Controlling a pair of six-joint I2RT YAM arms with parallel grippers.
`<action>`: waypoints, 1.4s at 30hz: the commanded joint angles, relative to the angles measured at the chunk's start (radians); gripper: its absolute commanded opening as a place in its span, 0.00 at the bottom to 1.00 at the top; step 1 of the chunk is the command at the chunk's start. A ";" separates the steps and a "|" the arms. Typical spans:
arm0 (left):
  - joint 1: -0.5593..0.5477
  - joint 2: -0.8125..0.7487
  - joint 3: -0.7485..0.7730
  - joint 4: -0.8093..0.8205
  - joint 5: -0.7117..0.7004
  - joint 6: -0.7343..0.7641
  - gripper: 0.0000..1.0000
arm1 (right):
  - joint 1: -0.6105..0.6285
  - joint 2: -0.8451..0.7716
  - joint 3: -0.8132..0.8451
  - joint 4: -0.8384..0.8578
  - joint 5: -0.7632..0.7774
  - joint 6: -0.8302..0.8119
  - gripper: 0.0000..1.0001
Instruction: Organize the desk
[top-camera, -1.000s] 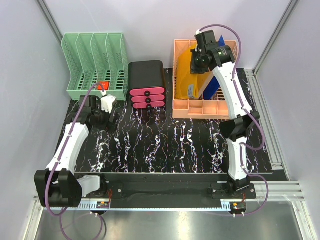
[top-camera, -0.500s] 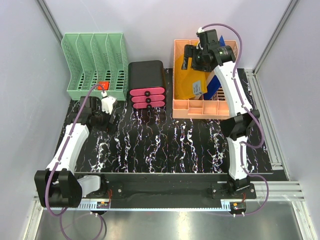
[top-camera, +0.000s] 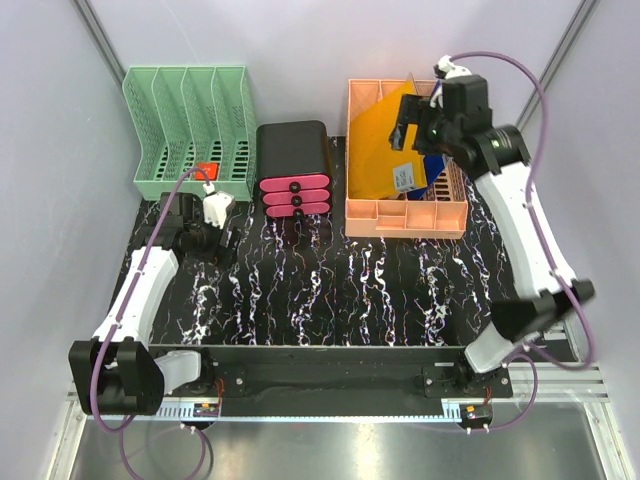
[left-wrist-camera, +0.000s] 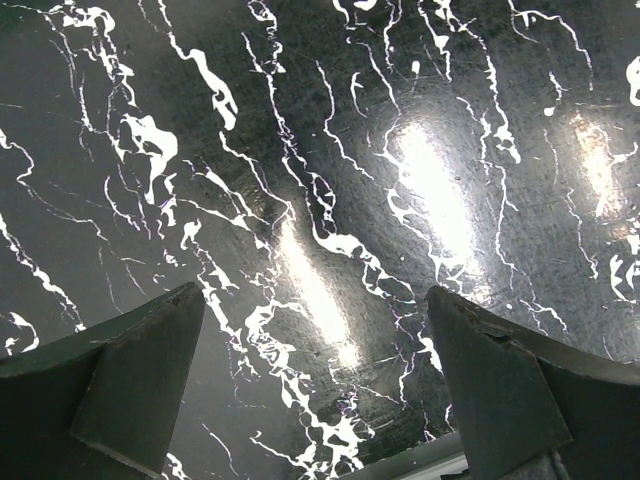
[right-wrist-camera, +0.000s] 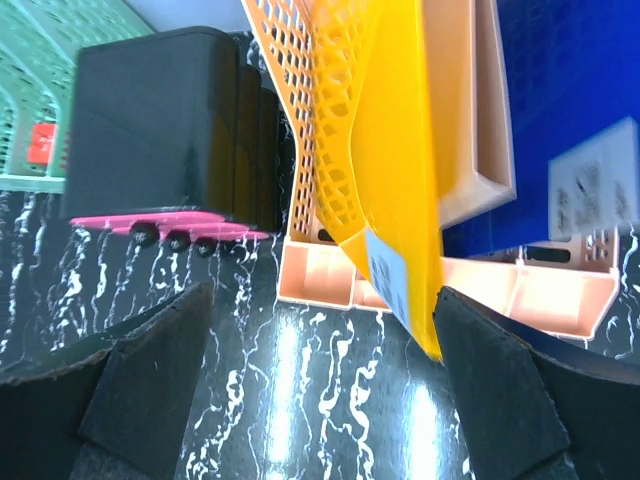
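The desk is a black tabletop with white veining. A yellow folder leans on edge in the peach file rack, with a blue folder to its right. My right gripper hovers open above the rack's right half, its fingers over the yellow folder's right part. In the right wrist view that gripper holds nothing, and the yellow folder hangs close to its right finger. My left gripper points down at the desk's left side. In the left wrist view it is open over the bare desk.
A green file rack stands at the back left with a small red item at its front. A black drawer unit with pink drawer fronts sits between the two racks. Grey walls close in both sides.
My right gripper has opened and let go of the yellow folder, then swung right. The folder now leans right in the peach rack. The left arm has not moved.
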 joint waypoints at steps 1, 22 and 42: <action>0.005 0.000 0.001 0.036 0.048 -0.018 0.99 | 0.006 -0.186 -0.273 0.194 0.021 0.021 1.00; 0.005 -0.017 0.016 0.024 0.048 -0.018 0.99 | 0.008 -0.323 -0.867 0.746 0.113 -0.007 0.92; 0.005 -0.011 0.018 0.016 0.047 -0.010 0.99 | 0.008 -0.282 -0.696 0.687 0.084 0.038 0.05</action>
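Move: The right hand, high and wide open in front of the orange rack, is after the yellow folder, whose middle lies about 11 cm ahead, 5 cm left and 18 cm below; its labelled near corner is roughly 10 cm straight down. The beige folder stands about 11 cm ahead and 3 cm right, the blue folder 11 cm ahead and 8 cm right, both some 18 cm below; the drawer unit's middle is 4 cm ahead, 26 cm left, 28 cm below. From the left hand the yellow folder is about 22 cm ahead, 37 cm right, slightly higher. The right hand, still open, backs off about 5 cm from the yellow folder in the orange rack and then sinks steeply, some 12 cm in all, to come down in front of the folder's labelled near edge. From there it eases about 6 cm forward onto that edge, tipping the fingertips up by some 10 degrees and rising a little at the end, while the fingers close nearly shut and pinch the folder beside its label. ##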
